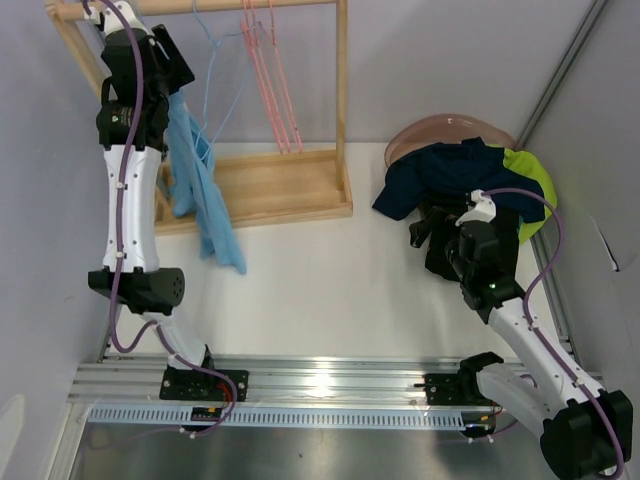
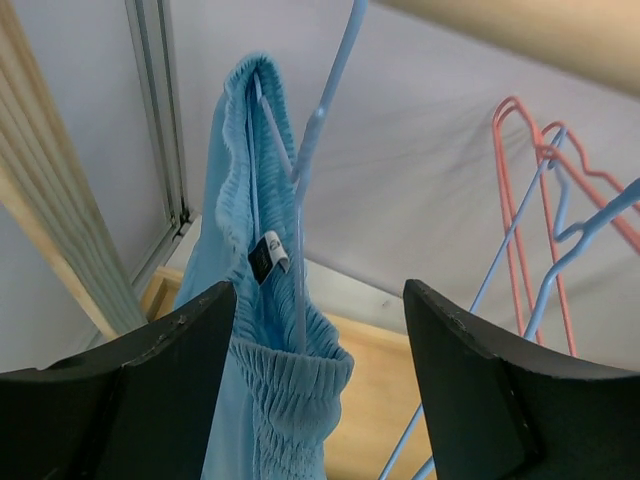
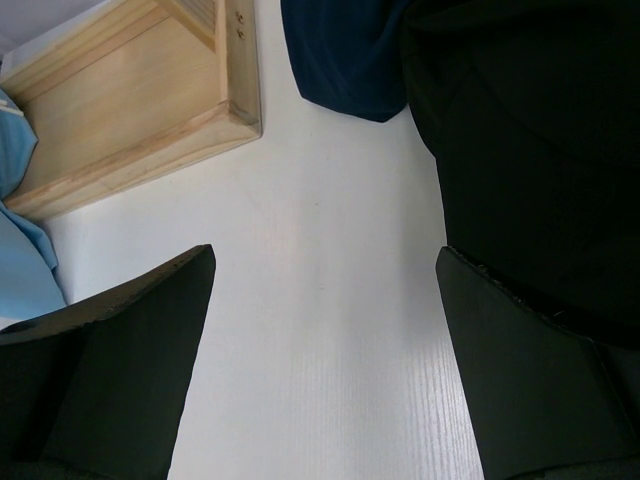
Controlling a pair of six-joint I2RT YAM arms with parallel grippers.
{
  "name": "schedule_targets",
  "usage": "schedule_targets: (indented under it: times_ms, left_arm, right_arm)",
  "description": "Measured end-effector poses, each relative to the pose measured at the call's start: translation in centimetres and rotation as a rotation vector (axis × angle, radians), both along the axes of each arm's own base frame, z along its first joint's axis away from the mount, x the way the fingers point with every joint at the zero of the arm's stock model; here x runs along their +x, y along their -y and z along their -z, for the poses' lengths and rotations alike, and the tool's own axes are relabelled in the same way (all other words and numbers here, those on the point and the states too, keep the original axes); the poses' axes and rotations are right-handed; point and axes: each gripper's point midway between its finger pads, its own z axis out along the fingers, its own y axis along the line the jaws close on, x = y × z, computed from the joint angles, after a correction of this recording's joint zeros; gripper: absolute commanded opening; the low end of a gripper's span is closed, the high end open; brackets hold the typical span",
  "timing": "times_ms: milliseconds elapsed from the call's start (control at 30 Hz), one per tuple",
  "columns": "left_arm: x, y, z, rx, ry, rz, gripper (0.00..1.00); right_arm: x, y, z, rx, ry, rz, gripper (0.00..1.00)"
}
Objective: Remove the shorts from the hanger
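Note:
Light blue shorts (image 1: 200, 185) hang from a blue hanger (image 1: 205, 60) on the wooden rack, their hem draping down to the table. In the left wrist view the ribbed waistband of these shorts (image 2: 265, 340) sits between the jaws of my left gripper (image 2: 320, 385), close to the left finger, with the hanger's wire (image 2: 320, 120) running up through it. The jaws stand open around the fabric. My right gripper (image 3: 325, 350) is open over bare table beside a pile of navy shorts (image 1: 440, 175), black shorts (image 1: 450, 240) and lime green shorts (image 1: 530, 175).
Empty pink hangers (image 1: 270, 80) and another blue hanger (image 2: 560, 250) hang on the rack's rail (image 1: 210, 6). The rack's wooden base (image 1: 285, 185) lies at the back left. A pink basket (image 1: 445, 128) sits behind the pile. The grey wall is close on the left.

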Motion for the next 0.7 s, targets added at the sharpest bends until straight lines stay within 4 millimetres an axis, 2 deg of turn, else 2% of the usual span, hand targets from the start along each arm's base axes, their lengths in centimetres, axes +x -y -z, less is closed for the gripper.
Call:
schedule_targets:
  times_ms: [100, 200, 400, 433, 500, 533, 600, 633, 700]
  left_arm:
    - [0.1, -0.3, -0.6, -0.001, 0.017, -0.007, 0.74]
    - [0.5, -0.7, -0.3, 0.0, 0.013, -0.016, 0.73]
    - [2.7, -2.6, 2.2, -0.011, -0.032, -0.05, 0.55]
    - [3.2, -2.9, 2.7, -0.016, -0.039, -0.056, 0.43]
    - [4.0, -3.4, 3.4, -0.027, -0.048, -0.065, 0.32]
    - [4.4, -3.6, 3.6, -0.03, -0.046, -0.065, 0.19]
    - [4.7, -3.5, 3.5, -0.034, -0.039, -0.058, 0.09]
    - [4.8, -3.4, 3.4, -0.037, -0.037, -0.053, 0.0]
    - [4.8, -3.3, 3.4, -0.039, -0.037, -0.048, 0.0]
  right_arm:
    - [0.2, 0.0, 0.6, -0.014, -0.017, 0.0, 1.0]
    - [0.3, 0.0, 1.4, -0.028, -0.038, -0.003, 0.99]
    - [0.6, -0.1, 2.2, -0.037, -0.061, -0.004, 0.99]
    - [0.7, -0.1, 2.4, -0.038, -0.065, -0.004, 0.99]
    - [0.8, -0.2, 2.6, -0.04, -0.072, -0.004, 0.99]
    - [0.8, -0.2, 2.7, -0.04, -0.075, -0.005, 0.99]
    - [0.9, -0.2, 3.0, -0.041, -0.078, -0.005, 0.99]
    - [1.0, -0.3, 3.0, -0.04, -0.075, -0.006, 0.99]
    - [1.1, -0.5, 3.1, -0.038, -0.072, -0.01, 1.0]
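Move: The left hand is empty and open beside the light blue shorts' hanger; that hanger's neck lies about 5 cm ahead, 3 cm left and 2 cm below. The shorts' waistband is some 9 cm ahead, 4 cm left and 6 cm lower; the empty blue hanger is about 3 cm ahead and 9 cm right, at roughly hand height. From the right hand, the shorts' hanger neck is roughly 20 cm ahead, 48 cm left and 26 cm up. Left hand reaches about 5 cm forward, leftward and down, shutting on the blue hanger's neck; open right hand sinks. ##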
